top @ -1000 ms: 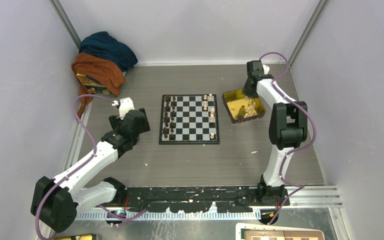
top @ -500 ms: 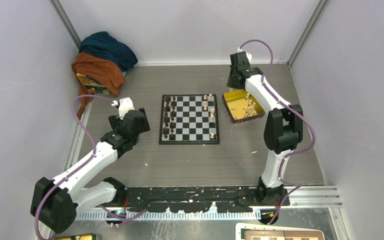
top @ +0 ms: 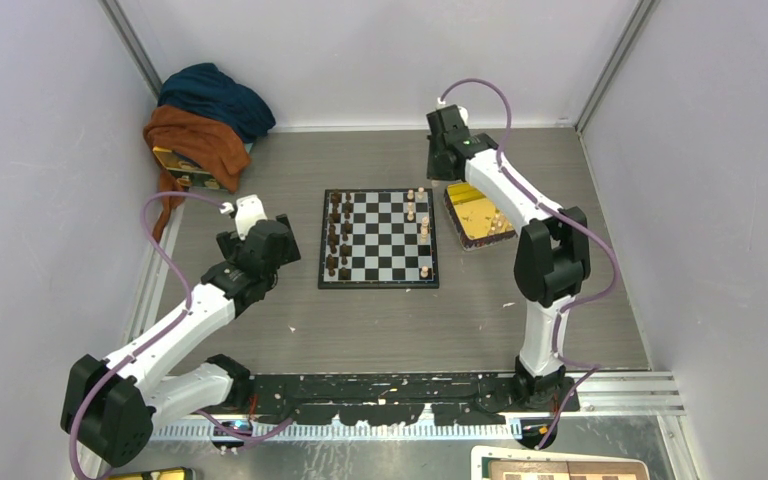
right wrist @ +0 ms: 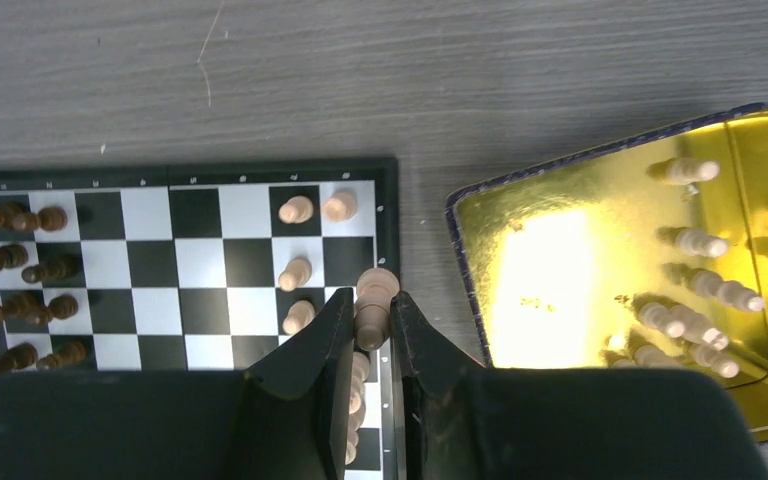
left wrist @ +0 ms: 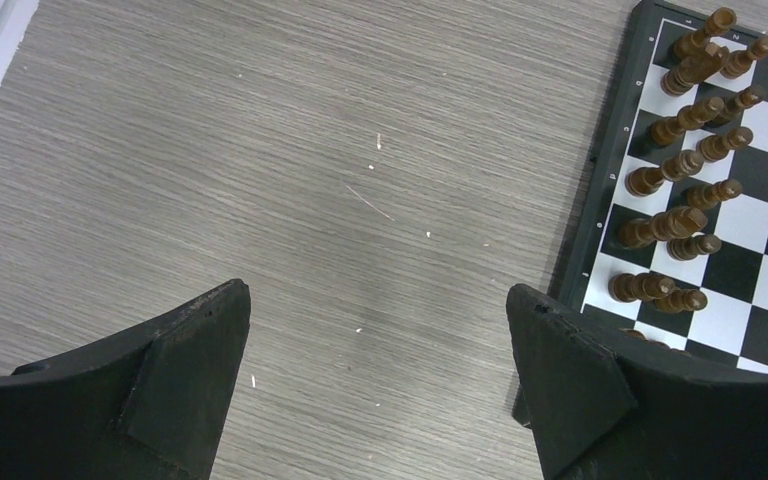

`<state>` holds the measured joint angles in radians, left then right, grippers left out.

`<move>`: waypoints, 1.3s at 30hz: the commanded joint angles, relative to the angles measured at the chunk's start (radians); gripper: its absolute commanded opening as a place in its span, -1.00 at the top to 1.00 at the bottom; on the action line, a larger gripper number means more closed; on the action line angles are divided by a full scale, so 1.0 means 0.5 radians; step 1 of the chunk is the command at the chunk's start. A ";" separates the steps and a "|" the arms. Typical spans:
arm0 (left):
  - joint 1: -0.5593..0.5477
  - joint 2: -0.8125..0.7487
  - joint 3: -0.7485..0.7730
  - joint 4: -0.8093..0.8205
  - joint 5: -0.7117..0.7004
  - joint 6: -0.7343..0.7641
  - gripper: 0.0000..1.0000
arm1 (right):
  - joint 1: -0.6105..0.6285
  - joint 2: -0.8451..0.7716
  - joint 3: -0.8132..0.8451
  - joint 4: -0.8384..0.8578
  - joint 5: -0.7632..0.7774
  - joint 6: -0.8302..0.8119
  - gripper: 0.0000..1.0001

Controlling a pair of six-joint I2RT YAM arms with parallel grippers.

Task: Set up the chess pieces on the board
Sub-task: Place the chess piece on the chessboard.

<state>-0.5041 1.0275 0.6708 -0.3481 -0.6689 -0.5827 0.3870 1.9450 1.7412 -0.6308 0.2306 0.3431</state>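
Observation:
The board (top: pixel 378 262) lies mid-table, and in the right wrist view the board (right wrist: pixel 200 270) fills the left half. Light-tan chess pieces (top: pixel 420 215) stand along its right side, with a few of the same pieces (right wrist: pixel 297 210) near the far right corner. My right gripper (right wrist: pixel 370 318) is shut on one light-tan piece (right wrist: pixel 376 288), held above the board's right edge. From above, the right gripper (top: pixel 438 172) hangs over that far right corner. My left gripper (left wrist: pixel 378 300) is open over bare table just left of the board (left wrist: pixel 760 200), holding nothing.
A shiny yellow tray (right wrist: pixel 560 290) right of the board holds several more tan pieces (right wrist: pixel 702 285). Dark brown pieces (left wrist: pixel 695 150) line the board's left columns. A blue and orange cloth pile (top: pixel 205 120) sits at the far left corner. Walls enclose the table.
My right arm swung left from above the yellow tray to the board's far right corner, still gripping the tan piece. The left arm stayed still.

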 commanded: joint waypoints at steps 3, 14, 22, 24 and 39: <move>-0.011 -0.042 0.000 0.093 -0.034 -0.088 -0.99 | 0.082 0.017 0.032 -0.009 0.014 -0.042 0.98; -0.014 -0.049 -0.016 0.095 -0.038 -0.108 -0.99 | 0.130 0.030 -0.074 -0.002 0.013 -0.044 0.98; -0.016 -0.036 -0.019 0.103 -0.040 -0.105 -0.99 | 0.135 0.057 -0.126 0.004 -0.026 -0.032 0.98; -0.016 -0.033 -0.019 0.104 -0.039 -0.103 -0.99 | 0.136 0.069 -0.134 0.004 -0.037 -0.027 0.98; -0.020 0.021 -0.021 0.145 -0.042 -0.087 -0.99 | 0.136 0.172 -0.157 0.031 -0.125 -0.006 0.98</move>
<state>-0.5095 1.0321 0.6632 -0.3382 -0.6685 -0.6209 0.4500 2.0220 1.6566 -0.6510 0.1902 0.3359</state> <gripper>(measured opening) 0.996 0.228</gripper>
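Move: The right hand, holding a white piece, is bound for the empty back-row square c8, roughly 5 cm back, 3 cm left and 13 cm below. From that square, the corner piece stands about 7 cm farther out, the nearest pawn 3 cm left, the next back-row piece 3 cm nearer the bases. The gold tray's middle lies 13 cm right of the hand and 4 cm back. From the left hand, c8 is some 12 cm ahead, 39 cm right, 11 cm below. Still pinching the white piece, the right hand brings it down about 7 cm towards c8, coming back some 3 cm over the board. It slips about 2 cm left early on, then mostly sinks while easing back, its fingers tipping some 10 degrees steeper and keeping their grip. ##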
